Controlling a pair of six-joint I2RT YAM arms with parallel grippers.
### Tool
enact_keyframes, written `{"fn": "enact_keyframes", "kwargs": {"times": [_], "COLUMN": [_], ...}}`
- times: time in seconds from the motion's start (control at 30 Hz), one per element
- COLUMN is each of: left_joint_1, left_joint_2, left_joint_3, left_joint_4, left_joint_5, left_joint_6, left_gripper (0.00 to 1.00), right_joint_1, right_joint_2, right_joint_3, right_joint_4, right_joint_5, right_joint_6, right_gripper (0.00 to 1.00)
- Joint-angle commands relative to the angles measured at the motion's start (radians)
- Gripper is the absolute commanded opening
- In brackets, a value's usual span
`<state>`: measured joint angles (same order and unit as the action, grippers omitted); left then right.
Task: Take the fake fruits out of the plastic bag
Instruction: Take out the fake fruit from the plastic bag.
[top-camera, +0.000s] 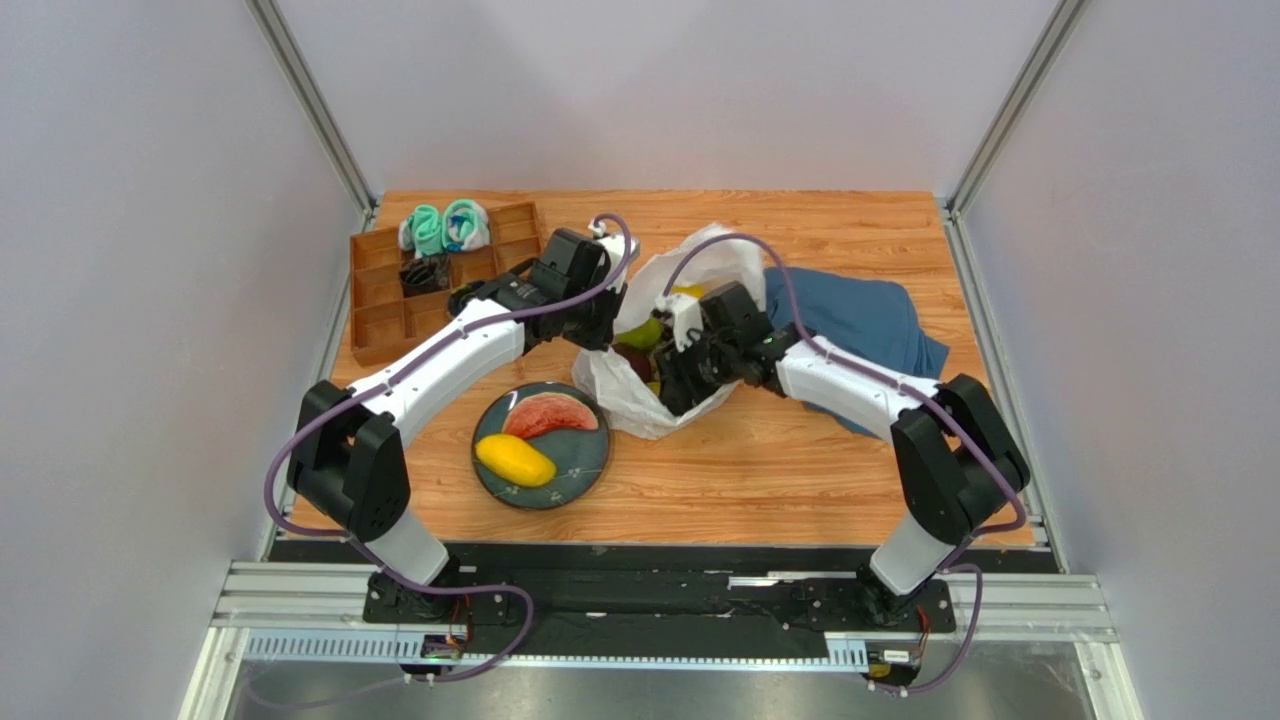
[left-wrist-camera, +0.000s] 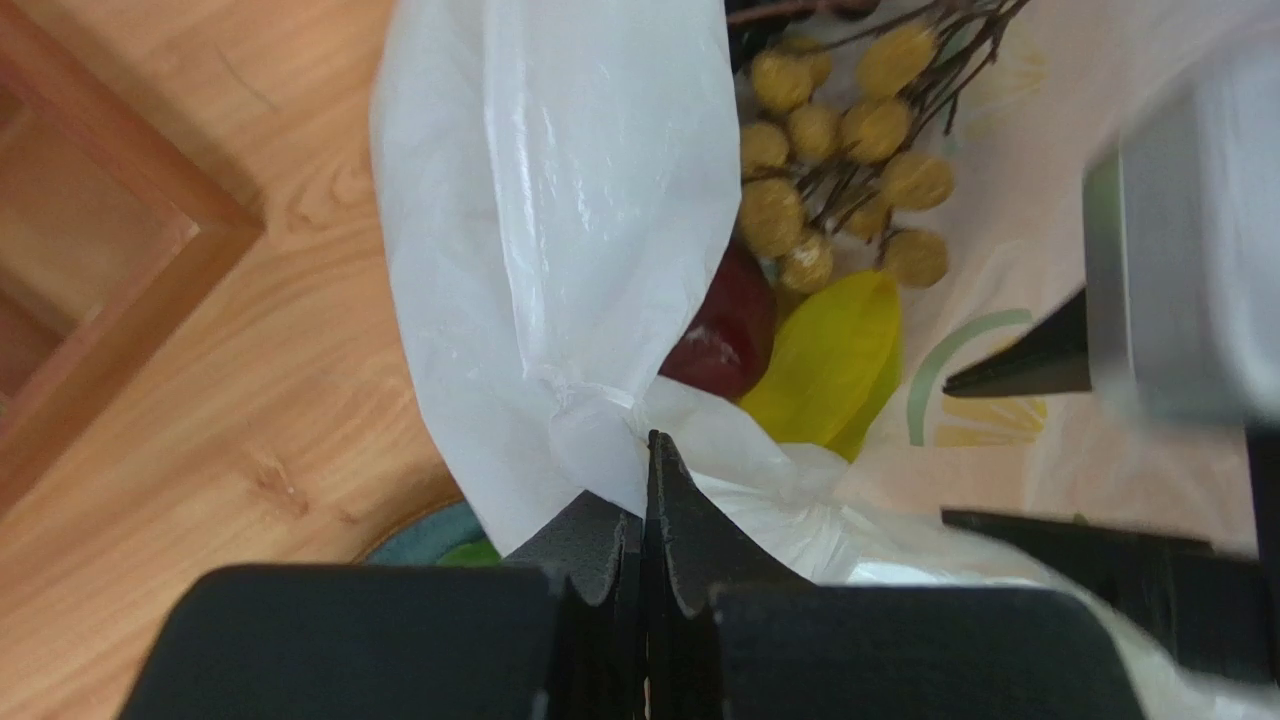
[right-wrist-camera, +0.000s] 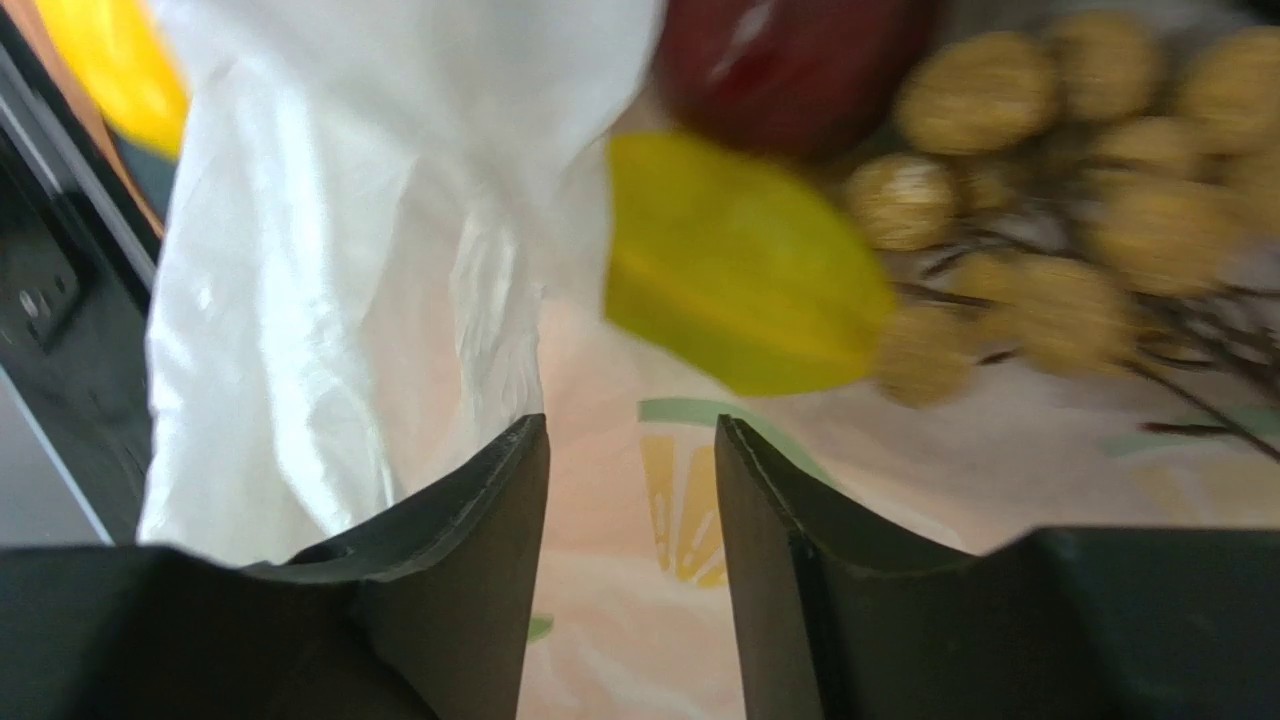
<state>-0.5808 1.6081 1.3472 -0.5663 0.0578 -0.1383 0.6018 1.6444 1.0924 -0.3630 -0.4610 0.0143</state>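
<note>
The plastic bag lies mid-table with its mouth held open. My left gripper is shut on the bag's white rim and holds it up. My right gripper is open and empty, with its fingers inside the bag mouth over the printed lining. Inside lie a yellow-green pear-like piece, a dark red fruit and a tan grape bunch; all three show in the left wrist view too, as the yellow piece, red fruit and grapes. A red watermelon slice and a yellow mango lie on a dark green plate.
A wooden compartment tray with teal-and-white items stands at the back left. A dark blue cloth lies under and to the right of the bag. Metal frame posts stand at the table's back corners.
</note>
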Motion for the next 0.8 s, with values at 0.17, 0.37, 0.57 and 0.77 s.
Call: {"fn": "enact_keyframes", "kwargs": {"times": [0.17, 0.37, 0.57, 0.77], "left_joint_1": [0.002, 0.024, 0.048, 0.049], "left_joint_2": [-0.092, -0.099, -0.086, -0.073], "left_joint_3": [-0.083, -0.059, -0.046, -0.031], "left_joint_4": [0.057, 0.057, 0.06, 0.065], "left_joint_5": [-0.093, -0.096, -0.065, -0.001], "left_joint_6": [0.003, 0.011, 0.008, -0.003], "left_gripper": [0.0, 0.0, 0.0, 0.0], "right_joint_1": [0.13, 0.063, -0.016, -0.023], "right_joint_2": [-0.048, 0.056, 0.198, 0.25], "right_joint_3": [0.021, 0.151, 0.291, 0.336], "right_joint_4": [0.091, 0.108, 0.047, 0.085], "right_joint_5": [0.162, 0.295, 0.191, 0.102], "right_joint_6": [-0.065, -0.122, -0.158, -0.131], "right_gripper": [0.5, 0.52, 0.59, 0.81]}}
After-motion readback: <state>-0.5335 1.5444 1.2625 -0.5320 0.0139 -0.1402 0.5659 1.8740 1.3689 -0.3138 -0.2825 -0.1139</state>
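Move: The gold berries lie in the open bag about 6 cm ahead of my right hand, some 2 cm left and 7 cm below. At similar depth, the dark red fruit is 4 cm ahead and 6 cm left, the yellow fruit 1 cm ahead and 4 cm left, and the black grapes 11 cm straight ahead. From my left hand, which pinches the bag's left rim, the berries are roughly 11 cm right, 2 cm ahead and 13 cm below. From the bag's near side I first carry my half-open right hand about 3 cm back and to the left, then swing it some 14 cm forward inside the bag mouth, over the gold berries, tilting the fingers forward about 15 degrees and opening them wider near the end. My left hand keeps its pinch on the rim, dips a couple of centimetres, comes most of the way back up and draws the rim about 3 cm left. ##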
